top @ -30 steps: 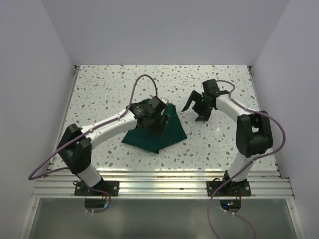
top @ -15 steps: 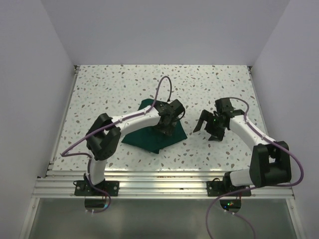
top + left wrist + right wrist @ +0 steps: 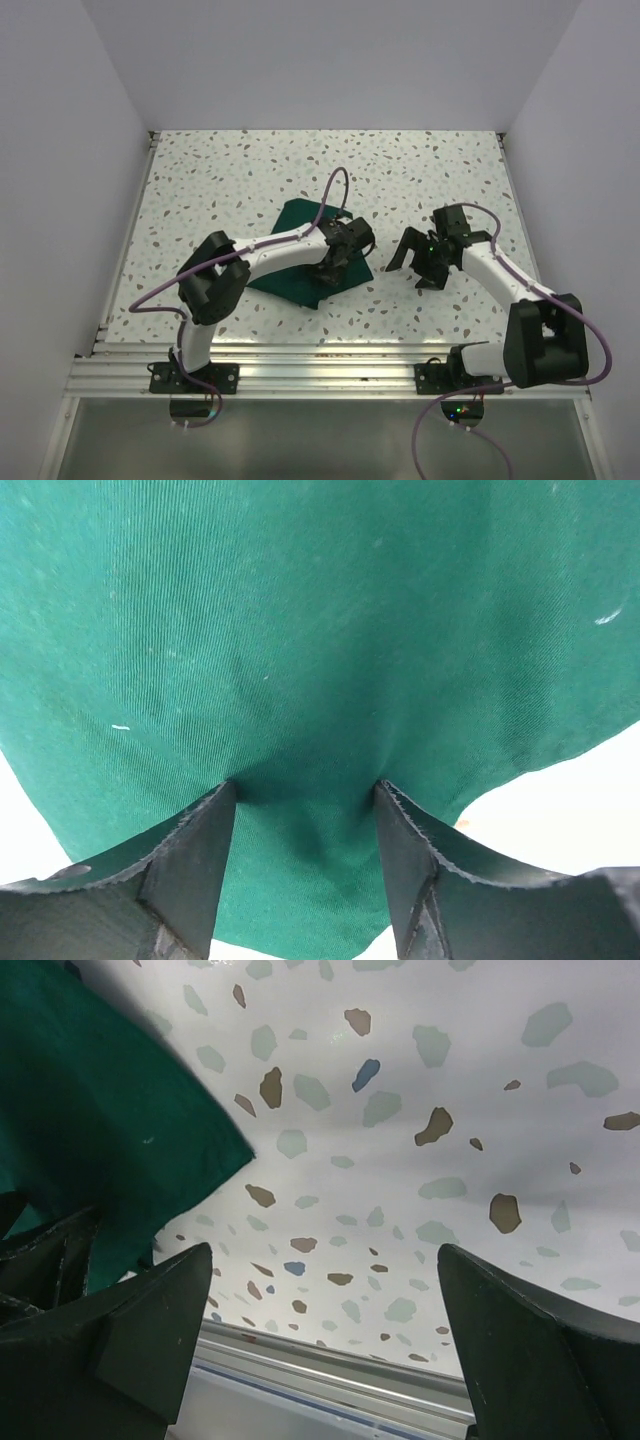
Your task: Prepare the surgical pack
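Observation:
The surgical pack (image 3: 290,272) is a small dark green folded bundle lying on the speckled table (image 3: 220,180), left of centre. My left gripper (image 3: 336,262) is down on the bundle's right part. In the left wrist view its fingertips (image 3: 225,798) press into the green cloth (image 3: 320,630) with the jaws apart and cloth bulging slightly between them (image 3: 305,790). My right gripper (image 3: 412,264) hovers wide open over bare table just right of the bundle, holding nothing. Its wrist view has the gripper (image 3: 325,1260) open, with the green cloth (image 3: 100,1130) at the left. No instruments or gauze show.
An aluminium rail (image 3: 320,365) runs along the table's near edge and also shows in the right wrist view (image 3: 330,1370). White walls close in the left, right and back sides. Purple cables loop above both arms.
My left gripper lowered onto the bundle, and its jaws narrowed. The right arm drew back to the right and toward the near edge, jaws staying wide open. The bundle stayed about as flat as before.

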Robot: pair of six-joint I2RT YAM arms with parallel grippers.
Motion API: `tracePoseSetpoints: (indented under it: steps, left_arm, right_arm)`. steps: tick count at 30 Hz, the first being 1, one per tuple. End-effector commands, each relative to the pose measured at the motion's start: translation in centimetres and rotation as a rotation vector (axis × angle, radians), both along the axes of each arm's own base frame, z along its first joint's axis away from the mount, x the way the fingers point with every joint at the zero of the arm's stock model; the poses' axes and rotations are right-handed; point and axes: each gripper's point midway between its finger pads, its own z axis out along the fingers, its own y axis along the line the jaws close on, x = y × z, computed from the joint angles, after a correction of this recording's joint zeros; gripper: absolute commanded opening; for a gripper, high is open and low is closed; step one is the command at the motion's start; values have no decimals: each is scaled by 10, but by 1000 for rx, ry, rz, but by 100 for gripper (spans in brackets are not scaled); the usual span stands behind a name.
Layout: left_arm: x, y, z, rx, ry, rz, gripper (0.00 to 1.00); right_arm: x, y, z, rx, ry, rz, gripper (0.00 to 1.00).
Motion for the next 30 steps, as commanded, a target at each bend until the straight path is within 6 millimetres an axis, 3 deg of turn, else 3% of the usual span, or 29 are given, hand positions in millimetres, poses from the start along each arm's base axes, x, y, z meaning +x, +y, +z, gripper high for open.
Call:
tracePoseSetpoints:
  steps: [1,8,11,17,21,23,27,28,30]
  left_arm:
    - [-4,5,-6,2,7,23,60]
    - [-1,-2,-11,-5,16,3,58]
    - [1,-3,-10,-7,9,-2,48]
    - [4,-7,1,-39,7,-25,17]
    - [5,-8,9,-66,9,-31,0]
    - [4,-12,14,-89,18,-44,0]
    - [2,-20,27,-132,33,-70,0]
    - [3,-21,30,-137,31,-72,0]
    - [2,-26,40,-164,32,-83,0]
  right_arm:
    - [4,6,9,43,-54,3,99]
    - [4,8,6,46,-47,11,99]
    - [5,9,7,52,-51,6,99]
    - [7,13,2,81,-33,6,99]
    - [14,28,0,151,-34,20,99]
    - [15,42,-3,215,-1,29,99]
    - [31,79,3,321,-14,62,91]
    - [35,86,4,352,-1,33,78]
    - [48,104,5,409,-21,40,65]
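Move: The green cloth's crease, which the left fingers straddle, lies right beneath them, about 1 cm down. The folded flap's near tip is some 6 cm back of the left hand, straight behind; the cloth's right corner is about 10 cm to its right, level with it; the cloth's far right corner is roughly 14 cm ahead and 5 cm right. From the right hand, that right corner lies about 7 cm left, 1 cm ahead and 3 cm lower. Staying almost in place over the cloth, the left hand shuts its fingers from wide apart to nearly closed, pinching up the crease between the tips. Once that grip is made, the right hand, waiting open off the cloth's right side, sweeps about 7 cm left and some 2 cm down to the right corner, tilting about 15 degrees with its left side rising, and starts to close. ##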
